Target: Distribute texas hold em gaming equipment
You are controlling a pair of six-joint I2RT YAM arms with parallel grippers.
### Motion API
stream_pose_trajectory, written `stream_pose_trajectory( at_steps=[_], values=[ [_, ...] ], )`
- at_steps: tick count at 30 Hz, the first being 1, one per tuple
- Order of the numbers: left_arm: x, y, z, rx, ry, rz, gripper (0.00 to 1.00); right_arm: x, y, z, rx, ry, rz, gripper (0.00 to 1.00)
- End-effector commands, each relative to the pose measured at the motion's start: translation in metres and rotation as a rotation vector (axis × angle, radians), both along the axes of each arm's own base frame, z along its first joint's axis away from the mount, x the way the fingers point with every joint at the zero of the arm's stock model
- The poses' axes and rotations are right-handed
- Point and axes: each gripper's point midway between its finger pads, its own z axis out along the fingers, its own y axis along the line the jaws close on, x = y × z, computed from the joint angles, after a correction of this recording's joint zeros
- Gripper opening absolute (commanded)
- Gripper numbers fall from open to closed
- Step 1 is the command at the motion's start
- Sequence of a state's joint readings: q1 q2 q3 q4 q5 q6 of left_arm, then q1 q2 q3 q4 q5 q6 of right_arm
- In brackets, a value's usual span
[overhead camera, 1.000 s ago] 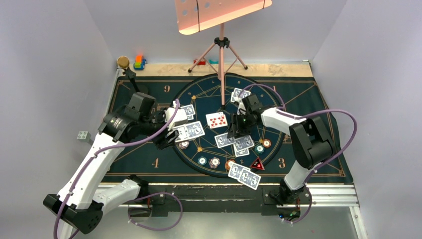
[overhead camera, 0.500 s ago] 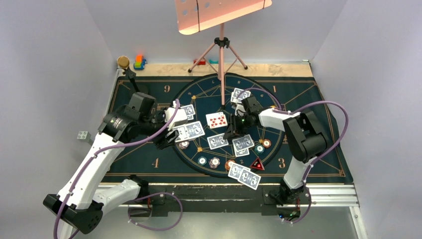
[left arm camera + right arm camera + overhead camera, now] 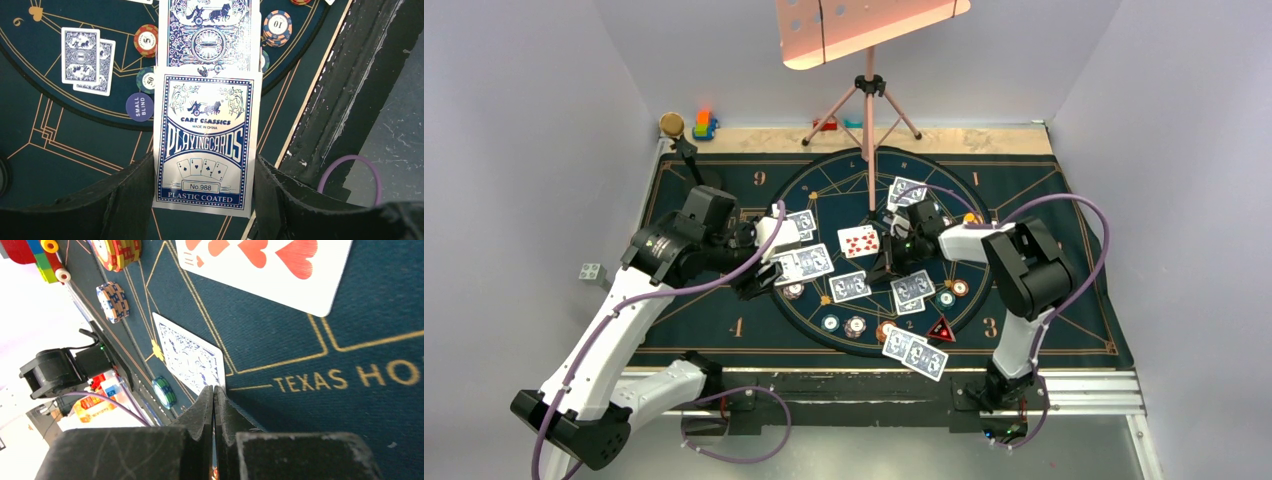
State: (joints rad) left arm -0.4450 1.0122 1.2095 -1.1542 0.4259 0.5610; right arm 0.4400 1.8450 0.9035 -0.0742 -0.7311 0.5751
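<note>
My left gripper (image 3: pixel 205 170) is shut on a blue-and-white playing card box (image 3: pixel 205 145), and a blue-backed card (image 3: pixel 210 35) sticks out of its far end. From above, that box (image 3: pixel 804 263) hangs over the left part of the round mat. My right gripper (image 3: pixel 214 390) is shut, and its tips meet the near corner of a blue-backed card (image 3: pixel 192 357) that lies flat. I cannot tell whether the corner is pinched. From above, the same card (image 3: pixel 849 285) lies left of the right gripper (image 3: pixel 886 268). A face-up red card (image 3: pixel 859 240) lies nearby.
Striped chips (image 3: pixel 855 325) and a red triangular marker (image 3: pixel 941 330) sit near the mat's (image 3: pixel 1044 200) front. More face-down cards lie at the front (image 3: pixel 914 352) and back (image 3: pixel 907 190). A tripod stand (image 3: pixel 869 100) rises behind. Toy blocks (image 3: pixel 704 125) stand at the back left.
The right gripper has closed and moved slightly left. The blue-backed card at its tips has slid left with it. The left arm and box have stayed put.
</note>
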Motion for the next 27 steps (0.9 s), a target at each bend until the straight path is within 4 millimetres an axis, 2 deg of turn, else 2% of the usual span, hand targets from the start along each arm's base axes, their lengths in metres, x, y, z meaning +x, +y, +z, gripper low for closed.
stream_pose_trajectory(
  at_steps=[1,4,7,11,14,17,19,22,27],
  values=[
    [0.005,-0.001,0.017,-0.024,-0.064,-0.007,0.0,0.004,0.024,0.022,0.067,-0.047,0.054,0.0],
    [0.004,0.0,0.018,-0.021,-0.065,-0.007,0.0,-0.002,0.035,0.021,0.028,-0.053,0.106,0.0],
    [0.004,0.001,0.018,-0.017,-0.067,-0.007,0.0,0.004,0.029,0.025,-0.049,-0.099,0.109,0.0],
    [0.004,0.001,0.018,-0.016,-0.068,-0.008,0.0,0.029,0.005,0.042,-0.222,-0.24,0.027,0.21],
    [0.004,0.0,0.018,-0.02,-0.065,-0.007,0.0,0.043,-0.012,0.049,-0.331,-0.309,-0.046,0.32],
    [0.005,-0.002,0.018,-0.029,-0.059,-0.009,0.0,0.048,-0.017,0.044,-0.407,-0.32,-0.07,0.43],
    [0.005,-0.003,0.017,-0.033,-0.056,-0.008,0.0,0.046,-0.011,0.035,-0.448,-0.309,-0.04,0.49],
    [0.005,-0.003,0.017,-0.033,-0.055,-0.005,0.0,0.039,-0.002,0.022,-0.52,-0.291,0.016,0.48],
    [0.005,-0.003,0.02,-0.035,-0.057,-0.006,0.0,0.022,0.011,0.011,-0.545,-0.251,0.085,0.45]
  ],
)
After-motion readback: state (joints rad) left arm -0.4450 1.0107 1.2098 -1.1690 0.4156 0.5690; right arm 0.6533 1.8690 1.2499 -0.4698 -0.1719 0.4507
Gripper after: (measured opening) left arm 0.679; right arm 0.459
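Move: The face-down card being set down lies flat with its middle about 5 cm left of the right hand, 1 cm back and 1 cm below, its right end at the fingertips. From that hand the hearts cards are some 8 cm ahead and 3 cm left, and the face-down pair about 2 cm back and 8 cm right. From the left hand, still holding the pack, the card lies roughly 17 cm right, 6 cm ahead and 21 cm below. The face-down card's right end is left by the right hand's shut fingertips, which slide off left about 3 cm while rising. The hand then swings forward and up some 4 cm, opening to nearly half and steepening its fingers about 30 degrees, before sinking back and left, open, to just above the card's far right corner. ##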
